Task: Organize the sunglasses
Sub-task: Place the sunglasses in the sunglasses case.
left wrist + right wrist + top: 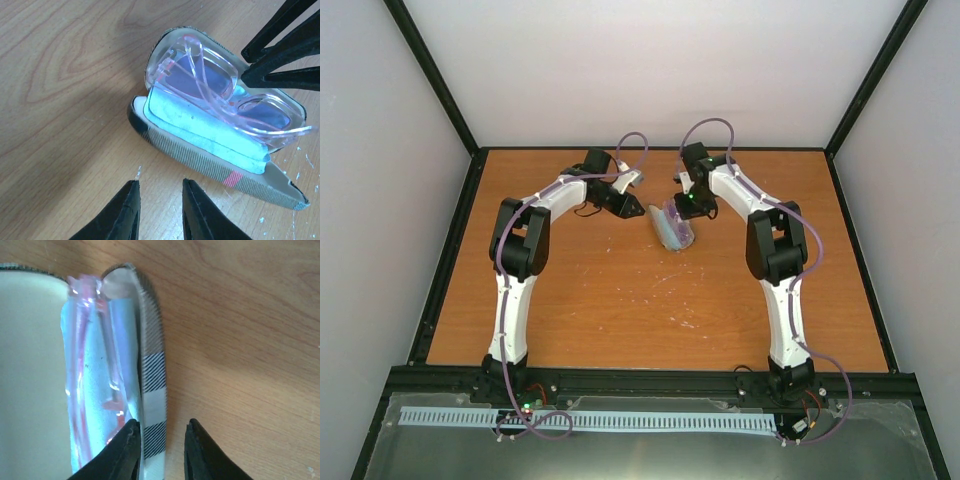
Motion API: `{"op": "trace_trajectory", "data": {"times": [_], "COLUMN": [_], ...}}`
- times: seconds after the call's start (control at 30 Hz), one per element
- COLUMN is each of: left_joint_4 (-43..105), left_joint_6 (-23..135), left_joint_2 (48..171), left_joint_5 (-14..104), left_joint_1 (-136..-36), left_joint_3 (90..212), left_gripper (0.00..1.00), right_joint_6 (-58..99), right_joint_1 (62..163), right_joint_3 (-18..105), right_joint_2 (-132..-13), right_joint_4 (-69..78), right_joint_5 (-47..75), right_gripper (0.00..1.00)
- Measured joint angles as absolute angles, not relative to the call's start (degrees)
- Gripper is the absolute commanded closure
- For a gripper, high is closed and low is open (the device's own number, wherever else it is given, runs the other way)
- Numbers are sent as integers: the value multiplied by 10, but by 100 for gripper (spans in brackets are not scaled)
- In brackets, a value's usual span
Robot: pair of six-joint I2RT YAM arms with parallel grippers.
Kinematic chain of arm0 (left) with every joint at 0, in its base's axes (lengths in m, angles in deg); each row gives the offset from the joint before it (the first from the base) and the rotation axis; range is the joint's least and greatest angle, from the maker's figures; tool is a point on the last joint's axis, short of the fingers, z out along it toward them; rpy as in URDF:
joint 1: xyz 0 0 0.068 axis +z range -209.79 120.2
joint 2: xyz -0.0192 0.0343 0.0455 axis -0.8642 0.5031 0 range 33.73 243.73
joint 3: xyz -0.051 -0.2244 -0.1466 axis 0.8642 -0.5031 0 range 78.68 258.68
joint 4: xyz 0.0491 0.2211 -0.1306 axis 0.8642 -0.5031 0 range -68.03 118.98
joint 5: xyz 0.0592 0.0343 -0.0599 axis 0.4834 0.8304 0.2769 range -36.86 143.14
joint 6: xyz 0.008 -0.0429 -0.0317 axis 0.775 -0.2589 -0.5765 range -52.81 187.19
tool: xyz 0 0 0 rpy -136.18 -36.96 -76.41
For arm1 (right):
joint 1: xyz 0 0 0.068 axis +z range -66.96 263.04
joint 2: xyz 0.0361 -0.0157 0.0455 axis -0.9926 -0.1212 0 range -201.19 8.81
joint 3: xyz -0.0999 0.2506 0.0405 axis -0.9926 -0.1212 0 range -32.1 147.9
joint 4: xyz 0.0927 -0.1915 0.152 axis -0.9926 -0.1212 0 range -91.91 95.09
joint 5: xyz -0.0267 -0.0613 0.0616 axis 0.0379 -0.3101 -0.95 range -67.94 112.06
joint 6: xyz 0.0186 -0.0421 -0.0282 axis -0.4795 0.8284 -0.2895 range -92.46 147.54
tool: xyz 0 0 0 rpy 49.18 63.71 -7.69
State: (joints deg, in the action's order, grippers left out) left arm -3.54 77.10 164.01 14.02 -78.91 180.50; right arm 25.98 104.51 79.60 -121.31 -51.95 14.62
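Observation:
The sunglasses (pixel 215 100), thin and translucent pink, lie folded inside the open checked case (pixel 200 162) on a pale blue cloth (pixel 200 130). In the top view the case (pixel 677 236) sits at the back middle of the table, between both grippers. My left gripper (pixel 160 185) hovers over bare wood just short of the case's red-banded side, open, with nothing between its fingers. My right gripper (pixel 161 426) is open and straddles the case's checked rim (pixel 152 365): one finger is inside by the sunglasses (pixel 92 340), and the other is outside, clear of the rim.
The brown wooden table (pixel 620 300) has black rails along its edges and pale walls on three sides. The right gripper's black fingers (pixel 280 50) reach over the far end of the case in the left wrist view. The case's cream lid lining (pixel 30 365) stands open.

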Motion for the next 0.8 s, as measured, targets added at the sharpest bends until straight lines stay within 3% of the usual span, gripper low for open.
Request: {"op": "trace_trajectory", "data": {"times": [0.2,0.53,0.8], "left_joint_4": [-35,-33,-31], "left_joint_6": [771,771,771], "left_joint_2": [1640,1640,1640], "left_joint_5": [140,140,140], "left_joint_1": [-789,-789,-789], "left_joint_3": [1804,1803,1801], "left_gripper": [75,75,75], "right_joint_6": [258,251,247], "right_joint_1": [1045,1045,1045], "right_joint_3": [772,756,753], "right_joint_2": [-1208,-1202,-1119], "right_joint_4": [-516,-504,-473], "right_joint_5": [135,137,118], "right_gripper": [80,78,75]}}
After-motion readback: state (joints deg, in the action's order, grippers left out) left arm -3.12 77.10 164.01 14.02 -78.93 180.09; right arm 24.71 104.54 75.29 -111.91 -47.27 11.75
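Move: The sunglasses stand tilted in the right half of the open case, their middle about 3 cm back, 3 cm to the left and 2 cm below the right hand. The case's middle is some 4 cm back and 4 cm left of that hand, 4 cm lower, with the blue cloth at the same spot inside. From the left hand the sunglasses lie about 9 cm to the right and 3 cm back, slightly lower. The right hand dips about 1.5 cm down and back beside the sunglasses, then lifts some 8 cm clear. ##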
